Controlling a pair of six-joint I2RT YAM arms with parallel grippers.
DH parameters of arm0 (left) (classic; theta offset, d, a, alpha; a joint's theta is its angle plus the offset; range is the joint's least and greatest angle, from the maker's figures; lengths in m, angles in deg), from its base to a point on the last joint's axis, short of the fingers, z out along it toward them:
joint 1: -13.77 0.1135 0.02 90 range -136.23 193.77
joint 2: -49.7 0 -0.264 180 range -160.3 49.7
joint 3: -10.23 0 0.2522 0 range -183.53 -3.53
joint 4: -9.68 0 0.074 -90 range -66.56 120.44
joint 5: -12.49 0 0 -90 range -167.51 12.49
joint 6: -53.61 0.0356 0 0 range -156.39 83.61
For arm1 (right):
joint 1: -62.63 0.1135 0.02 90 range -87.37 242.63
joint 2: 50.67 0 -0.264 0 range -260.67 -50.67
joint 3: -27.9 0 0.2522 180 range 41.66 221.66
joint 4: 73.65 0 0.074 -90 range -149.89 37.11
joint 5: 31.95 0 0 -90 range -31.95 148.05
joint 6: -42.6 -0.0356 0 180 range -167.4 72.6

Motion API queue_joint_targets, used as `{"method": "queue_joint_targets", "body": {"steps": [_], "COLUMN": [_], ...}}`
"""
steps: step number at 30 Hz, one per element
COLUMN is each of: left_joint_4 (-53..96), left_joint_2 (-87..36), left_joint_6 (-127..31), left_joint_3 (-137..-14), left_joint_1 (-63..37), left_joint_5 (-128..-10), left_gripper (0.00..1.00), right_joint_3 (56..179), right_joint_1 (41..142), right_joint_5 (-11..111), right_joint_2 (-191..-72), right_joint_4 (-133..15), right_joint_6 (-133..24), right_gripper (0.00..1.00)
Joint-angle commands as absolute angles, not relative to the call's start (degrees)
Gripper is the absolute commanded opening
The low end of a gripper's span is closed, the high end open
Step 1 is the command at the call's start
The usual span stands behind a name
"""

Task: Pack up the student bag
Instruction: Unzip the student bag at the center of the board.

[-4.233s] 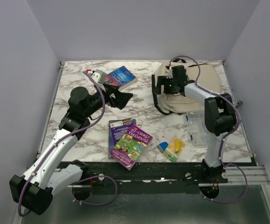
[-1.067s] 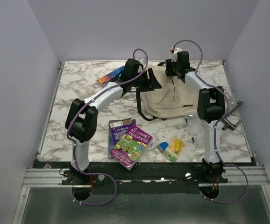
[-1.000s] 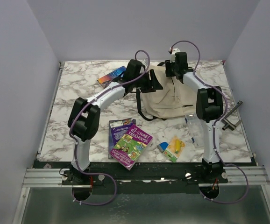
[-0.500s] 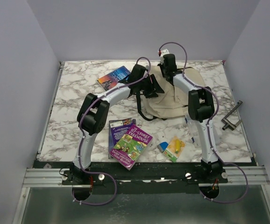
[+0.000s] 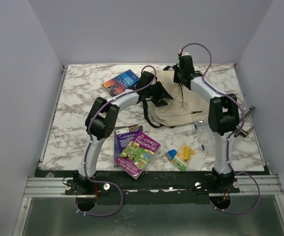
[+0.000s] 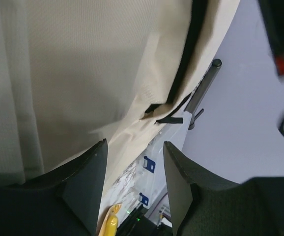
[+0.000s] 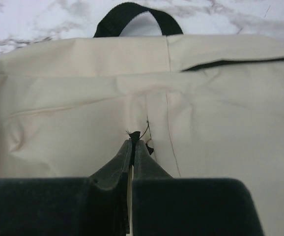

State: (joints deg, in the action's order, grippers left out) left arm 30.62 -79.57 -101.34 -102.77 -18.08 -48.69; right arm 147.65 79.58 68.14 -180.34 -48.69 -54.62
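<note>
The student bag [image 5: 181, 105], cream fabric with black straps, lies at the back of the table right of centre. My right gripper [image 5: 183, 78] reaches down onto its upper part. In the right wrist view the gripper [image 7: 132, 142] is shut on a small black zipper pull [image 7: 136, 133] standing up from the cream fabric [image 7: 73, 123]. The black carry loop [image 7: 132, 10] lies beyond it. My left gripper [image 5: 161, 93] hovers at the bag's left edge. In the left wrist view it [image 6: 134, 147] is open, with nothing between its fingers, and the bag's cloth [image 6: 83, 73] fills the view beyond it.
A blue book [image 5: 121, 81] lies at the back left of the bag. Two purple books [image 5: 137, 147] are stacked near the front. A yellow and blue item [image 5: 183, 155] sits beside them. A clear plastic box [image 5: 206, 130] and a metal clamp [image 5: 244, 125] are on the right.
My right gripper has closed on the black zipper pull, swinging left and then back right over the bag. My left gripper has come down and right to the bag's left edge.
</note>
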Motion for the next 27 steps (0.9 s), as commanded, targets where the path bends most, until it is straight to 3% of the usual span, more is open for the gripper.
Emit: {"method": "queue_joint_targets", "body": {"steps": [1, 5, 15, 21, 27], "left_joint_4": [28.5, 26.5, 22.0, 21.3, 21.3], "left_joint_2": [-82.4, -82.5, -85.9, -87.0, -85.9], "left_joint_6": [-106.9, -108.0, -112.6, -115.0, -105.3], "left_joint_3": [-104.4, -103.5, -105.8, -107.1, -109.5], "left_joint_1": [-17.4, -16.7, -15.7, -15.7, -16.3], "left_joint_5": [-50.5, -51.7, -51.6, -52.4, -53.3], "left_gripper": [0.51, 0.51, 0.50, 0.50, 0.51], "right_joint_3": [136.3, 122.2, 117.5, 108.6, 102.1], "right_joint_1": [78.9, 78.9, 78.8, 78.8, 78.6], "right_joint_5": [54.7, 50.2, 53.9, 57.6, 58.7], "right_joint_2": [-168.7, -160.7, -158.8, -153.3, -144.0], "right_joint_4": [-45.4, -50.5, -47.3, -45.4, -44.8], "right_joint_6": [-73.1, -77.6, -73.2, -74.7, -72.5], "right_gripper": [0.01, 0.01, 0.01, 0.01, 0.01]}}
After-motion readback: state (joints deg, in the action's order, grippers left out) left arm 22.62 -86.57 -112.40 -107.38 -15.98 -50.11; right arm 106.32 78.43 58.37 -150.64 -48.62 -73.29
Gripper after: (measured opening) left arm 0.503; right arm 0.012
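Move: The right hand already grips the black zipper pull. The zipper's near end lies about 18 cm back, 2 cm to its right and 4 cm lower. From this hand the bag's carry handle is some 9 cm ahead, 2 cm left; the loose black strap end is 20 cm back, 10 cm right. The zipper's near end lies about 6 cm back and 7 cm right of the left hand, slightly below. Keeping the zipper pull pinched in its shut fingers, the right hand draws it back along the flap towards the zipper's near end, about 17 cm, rising some 3 cm at first and then sinking; its left side rolls up and the fingers tip farther down. The left hand, fingers still half open, shifts roughly 5 cm forward low over the cloth left of the zipper. ##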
